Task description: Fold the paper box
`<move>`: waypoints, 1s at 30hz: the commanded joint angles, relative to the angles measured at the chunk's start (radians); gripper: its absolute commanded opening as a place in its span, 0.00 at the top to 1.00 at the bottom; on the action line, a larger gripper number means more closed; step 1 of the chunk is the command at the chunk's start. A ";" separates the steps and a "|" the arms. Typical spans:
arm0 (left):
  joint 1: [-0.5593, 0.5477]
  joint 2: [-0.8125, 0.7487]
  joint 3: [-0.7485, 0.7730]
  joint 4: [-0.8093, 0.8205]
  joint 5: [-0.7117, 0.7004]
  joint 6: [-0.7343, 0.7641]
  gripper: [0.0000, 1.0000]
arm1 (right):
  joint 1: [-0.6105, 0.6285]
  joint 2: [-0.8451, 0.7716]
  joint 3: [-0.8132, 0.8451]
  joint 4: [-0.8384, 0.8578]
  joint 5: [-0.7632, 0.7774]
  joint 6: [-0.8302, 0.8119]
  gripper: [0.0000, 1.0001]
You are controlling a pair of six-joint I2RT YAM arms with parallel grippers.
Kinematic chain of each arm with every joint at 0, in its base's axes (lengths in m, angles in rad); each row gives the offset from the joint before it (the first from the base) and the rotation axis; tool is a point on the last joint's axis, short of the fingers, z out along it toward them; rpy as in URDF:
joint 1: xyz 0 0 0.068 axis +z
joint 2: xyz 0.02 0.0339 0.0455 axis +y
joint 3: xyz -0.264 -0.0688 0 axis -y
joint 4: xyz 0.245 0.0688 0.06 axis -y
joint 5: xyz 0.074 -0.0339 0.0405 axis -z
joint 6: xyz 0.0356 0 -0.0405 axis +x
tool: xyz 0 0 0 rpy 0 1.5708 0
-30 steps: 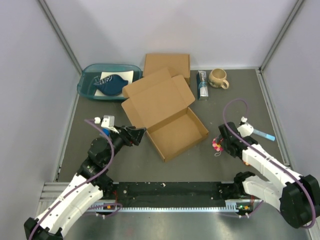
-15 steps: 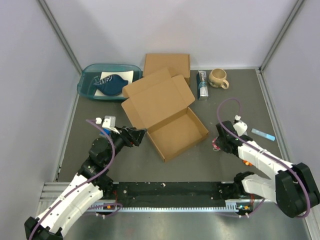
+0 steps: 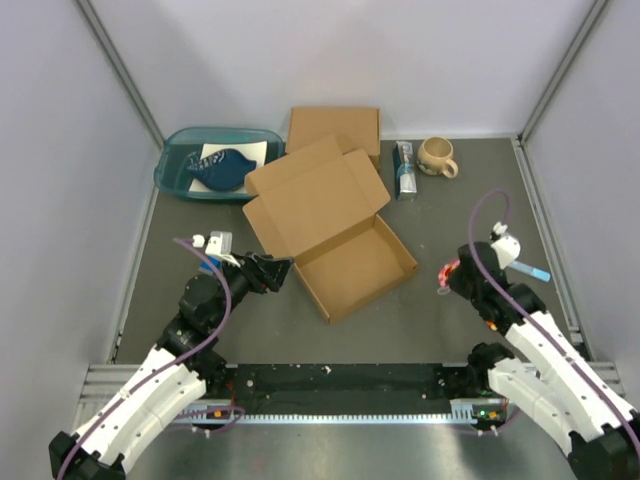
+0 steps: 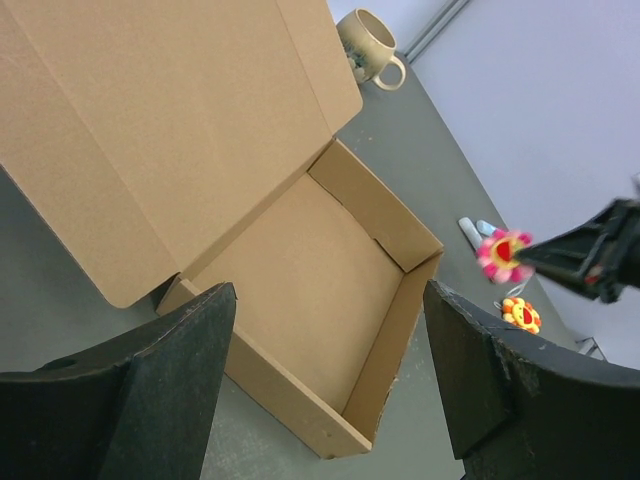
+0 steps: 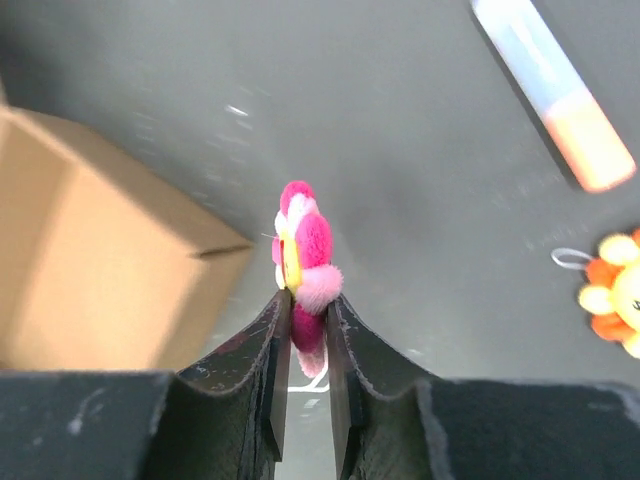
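The paper box point(image 3: 330, 225) lies open on the grey table, its lid flap tilted back and its shallow tray point(image 4: 300, 280) toward the front. My left gripper point(image 3: 280, 270) hovers just left of the tray's near corner, open and empty; in the left wrist view its gripper point(image 4: 325, 385) frames that corner. Right of the box, my right gripper point(image 3: 452, 275) is shut on a pink plush flower point(image 5: 303, 245), held above the table and apart from the box. The flower point(image 4: 503, 255) also shows in the left wrist view.
An orange plush flower point(image 5: 615, 295) and a blue-and-white tube point(image 3: 527, 268) lie on the table by the right arm. At the back stand a teal tray point(image 3: 175, 170), a closed cardboard box point(image 3: 335, 127), a small packet point(image 3: 404, 168) and a mug point(image 3: 437, 156).
My right gripper has shut on the pink flower and carried it up. The left arm and the box have not moved.
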 commanded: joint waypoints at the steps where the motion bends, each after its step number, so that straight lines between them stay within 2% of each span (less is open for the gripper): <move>1: 0.001 0.016 0.010 0.059 -0.009 0.011 0.19 | 0.020 -0.078 0.180 -0.007 -0.079 -0.096 0.82; 5: 0.001 0.024 0.032 0.054 -0.011 0.012 0.19 | 0.069 -0.029 0.243 0.167 -0.305 -0.137 0.80; 7: 0.001 0.018 0.047 0.037 -0.046 0.009 0.19 | 0.098 0.048 0.257 0.232 -0.432 -0.166 0.80; 10: 0.001 -0.005 0.061 -0.006 -0.094 0.008 0.19 | 0.124 0.210 0.296 0.330 -0.590 -0.212 0.76; 17: 0.001 -0.025 0.075 -0.044 -0.134 0.021 0.19 | 0.138 0.538 0.340 0.508 -0.837 -0.243 0.81; 20: 0.001 -0.017 0.075 -0.046 -0.138 0.024 0.19 | 0.147 0.608 0.355 0.569 -0.851 -0.251 0.85; 23: 0.001 -0.019 0.076 -0.053 -0.152 0.035 0.19 | 0.149 0.635 0.384 0.580 -0.848 -0.259 0.84; 26: 0.001 -0.019 0.082 -0.056 -0.157 0.047 0.19 | 0.147 0.629 0.421 0.535 -0.815 -0.291 0.71; 29: 0.001 -0.004 0.092 -0.066 -0.164 0.055 0.19 | 0.147 0.600 0.451 0.464 -0.706 -0.338 0.56; 30: 0.001 0.001 0.093 -0.075 -0.175 0.051 0.18 | 0.147 0.571 0.455 0.449 -0.607 -0.366 0.53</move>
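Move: To the right hand's left by about 19 cm and 5 cm ahead lies the middle of the open tray, some 6 cm lower than the fingers, which already hold the pink flower toy. On the other side, the orange marker lies about 11 cm right and 4 cm ahead, the orange flower toy about 13 cm right and 5 cm back, both some 8 cm below. From the left hand, the tray's middle is about 13 cm right, 4 cm ahead and 17 cm below. Carrying the pink flower toy up and left in a quick arc, the right hand climbs about 12 cm, swings some 22 cm left and a little forward, turns about 50 degrees counter-clockwise, and sinks about 9 cm over the tray. There the fingers open and let go of the toy, and the hand lifts 3 cm and eases forward. The left hand drifts about 2.5 cm left, fingers staying open. ##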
